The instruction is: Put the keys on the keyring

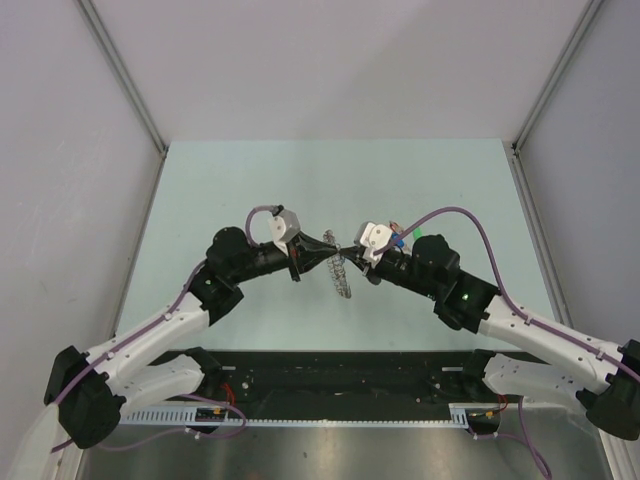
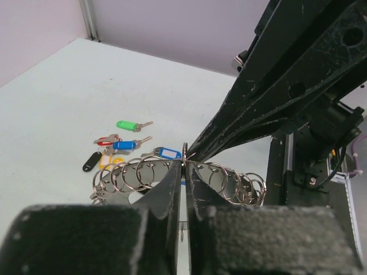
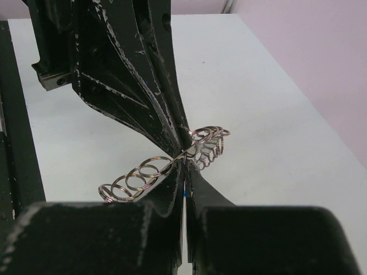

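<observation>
The keyring [image 1: 342,277] is a flat grey metal band edged with several small split rings, and it hangs above the table between both grippers. My left gripper [image 1: 333,247] is shut on its upper edge [image 2: 183,165], with loops of the keyring [image 2: 137,175] spreading to either side. My right gripper [image 1: 351,250] meets it tip to tip and is shut on the same edge [image 3: 184,160] of the keyring [image 3: 143,172]. The keys lie loose on the table: green [image 2: 126,124], red [image 2: 105,139], blue [image 2: 123,145], black [image 2: 90,161], yellow [image 2: 106,162] and a blue-framed tag [image 2: 167,153].
In the top view the keys [image 1: 405,238] lie on the pale table just behind the right wrist. A black rail [image 1: 340,370] runs along the near edge between the arm bases. Grey walls close in the table on the left, right and far sides.
</observation>
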`<move>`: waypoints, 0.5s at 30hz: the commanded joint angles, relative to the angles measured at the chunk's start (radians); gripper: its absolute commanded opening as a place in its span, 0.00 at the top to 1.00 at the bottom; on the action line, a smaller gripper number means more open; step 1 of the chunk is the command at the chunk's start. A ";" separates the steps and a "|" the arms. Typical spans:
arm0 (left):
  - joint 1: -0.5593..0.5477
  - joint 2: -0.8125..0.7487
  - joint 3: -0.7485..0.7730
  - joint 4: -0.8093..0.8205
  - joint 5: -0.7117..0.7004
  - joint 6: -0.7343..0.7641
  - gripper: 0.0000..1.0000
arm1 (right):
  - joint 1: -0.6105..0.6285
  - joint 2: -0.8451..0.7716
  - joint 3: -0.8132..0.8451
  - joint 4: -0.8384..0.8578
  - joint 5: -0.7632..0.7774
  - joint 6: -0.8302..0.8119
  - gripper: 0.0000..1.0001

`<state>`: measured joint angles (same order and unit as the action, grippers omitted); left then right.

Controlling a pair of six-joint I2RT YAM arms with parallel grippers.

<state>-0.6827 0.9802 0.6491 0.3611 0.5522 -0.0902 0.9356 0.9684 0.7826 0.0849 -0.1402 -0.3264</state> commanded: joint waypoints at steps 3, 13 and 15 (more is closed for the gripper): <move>-0.006 -0.034 0.018 0.150 -0.038 -0.066 0.77 | 0.016 -0.034 0.009 -0.019 -0.012 -0.062 1.00; 0.002 -0.049 0.133 -0.183 -0.009 0.087 0.66 | 0.003 -0.040 0.037 -0.073 -0.018 -0.117 1.00; 0.009 -0.026 0.188 -0.300 0.014 0.147 0.67 | 0.003 -0.039 0.043 -0.082 -0.016 -0.126 1.00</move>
<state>-0.6827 0.9428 0.7185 0.2634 0.5259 -0.0612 0.9405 0.9535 0.7830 -0.0128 -0.1474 -0.4156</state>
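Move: Both hands meet at the keyring: its middle hangs about 3 cm below and 2 cm back of the left hand, and about 4 cm below, 2 cm back and 1 cm left of the right hand, which also pinches a blue-tagged key. From the right hand the loose key pile lies roughly 13 cm ahead, 12 cm right and 22 cm down, the green key some 16 cm ahead and 20 cm right. The left fingers open off the keyring, rising about 2 cm, while the right keeps its pinch and sinks about 2 cm. ##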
